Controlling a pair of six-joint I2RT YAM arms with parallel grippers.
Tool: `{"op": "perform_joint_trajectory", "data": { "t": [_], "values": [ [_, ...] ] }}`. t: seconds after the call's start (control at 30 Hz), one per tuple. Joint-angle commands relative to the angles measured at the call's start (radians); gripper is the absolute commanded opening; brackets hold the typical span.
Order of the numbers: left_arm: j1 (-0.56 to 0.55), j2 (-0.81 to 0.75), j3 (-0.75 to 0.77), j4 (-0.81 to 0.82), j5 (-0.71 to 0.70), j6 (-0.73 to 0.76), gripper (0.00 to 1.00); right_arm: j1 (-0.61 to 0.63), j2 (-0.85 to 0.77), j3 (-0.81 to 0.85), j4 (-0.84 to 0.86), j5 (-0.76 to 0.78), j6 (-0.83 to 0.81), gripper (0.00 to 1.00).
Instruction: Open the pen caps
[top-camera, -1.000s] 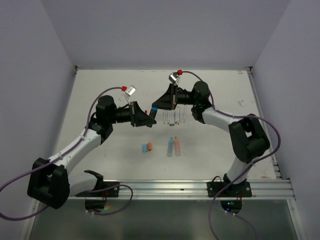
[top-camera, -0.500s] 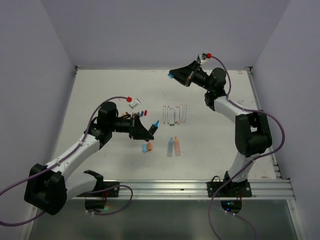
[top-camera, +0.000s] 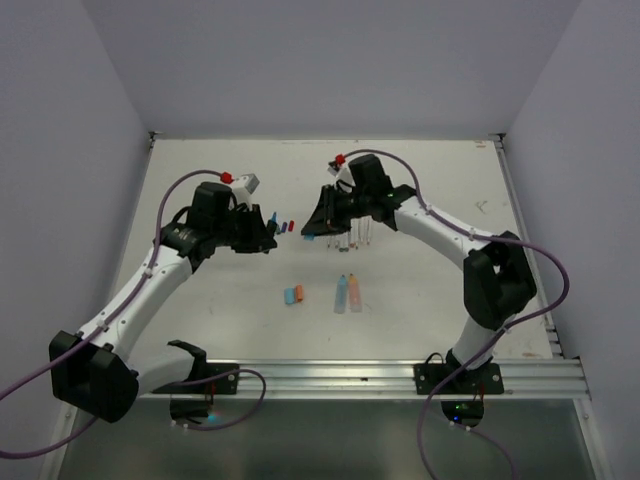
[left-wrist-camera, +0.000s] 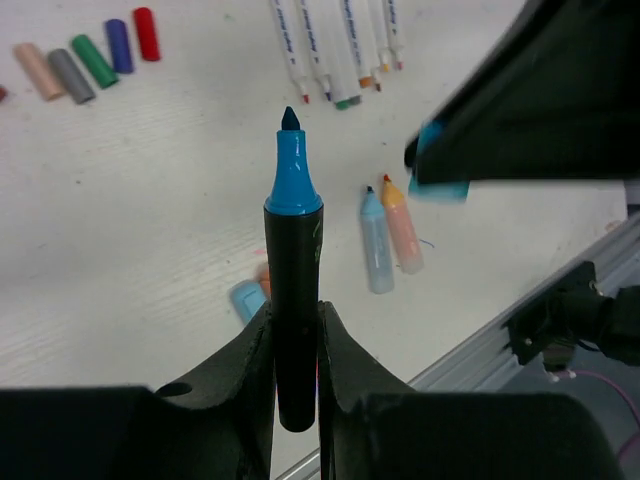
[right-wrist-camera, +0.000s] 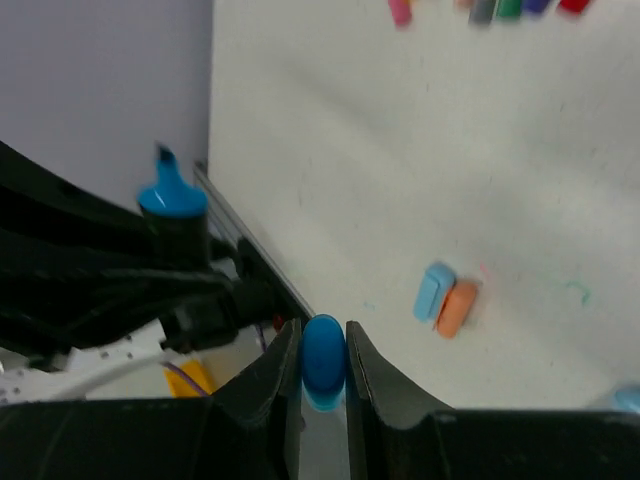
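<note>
My left gripper is shut on a black-bodied pen whose bare blue tip points away from the wrist. In the top view that gripper hangs left of centre. My right gripper is shut on a blue pen cap and hovers just right of the left one, over the table's middle. Loose pen caps lie in a row: peach, grey, green, blue, red. A light-blue cap and an orange cap lie side by side on the table.
Several white pen bodies lie in a row, partly under the right gripper in the top view. A light-blue pen and an orange pen lie nearer the front. A metal rail runs along the near edge.
The grippers were together on the pen, then pulled apart with the cap off. The right arm swung far back with the cap and has returned to the centre. The left gripper moved back-left.
</note>
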Motion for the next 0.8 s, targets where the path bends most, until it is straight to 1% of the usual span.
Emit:
{"op": "perform_joint_trajectory", "data": {
  "t": [0.0, 0.17, 0.27, 0.4, 0.47, 0.57, 0.6, 0.67, 0.77],
  "values": [
    [0.006, -0.022, 0.077, -0.114, -0.186, 0.037, 0.00, 0.070, -0.003, -0.048, -0.216, 0.062, -0.140, 0.00],
    [0.006, -0.002, 0.084, -0.149, -0.170, 0.033, 0.00, 0.102, 0.031, -0.105, -0.218, 0.089, -0.128, 0.00],
    [0.006, -0.023, 0.071, -0.145, -0.154, 0.023, 0.00, 0.113, 0.051, -0.129, -0.199, 0.126, -0.126, 0.00],
    [0.006, -0.045, 0.057, -0.145, -0.151, 0.006, 0.00, 0.130, 0.135, -0.113, -0.204, 0.126, -0.143, 0.00],
    [0.006, -0.046, 0.055, -0.155, -0.145, 0.003, 0.00, 0.150, 0.176, -0.088, -0.208, 0.150, -0.160, 0.01],
    [0.006, -0.061, 0.051, -0.161, -0.136, 0.004, 0.00, 0.161, 0.207, -0.083, -0.191, 0.166, -0.154, 0.01],
    [0.006, -0.068, 0.047, -0.158, -0.133, 0.003, 0.00, 0.165, 0.216, -0.088, -0.185, 0.184, -0.150, 0.02],
    [0.006, -0.081, 0.035, -0.155, -0.124, 0.001, 0.00, 0.168, 0.223, -0.097, -0.176, 0.187, -0.145, 0.06],
    [0.006, -0.095, 0.015, -0.152, -0.119, -0.006, 0.00, 0.179, 0.232, -0.100, -0.164, 0.181, -0.142, 0.08]
  ]
}}
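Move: The right hand holds a blue cap; the orange cap lying on the table is about 9 cm back, 4 cm left and 19 cm below it. The light blue cap is some 10 cm back and 7 cm left of this hand, the light blue marker 10 cm back and 6 cm right. From the left hand, which holds the uncapped marker, the orange cap lies roughly 5 cm back, 8 cm right and 18 cm below. Still pinching the blue cap, the right hand sinks about 17 cm and back 9 towards the orange cap. ##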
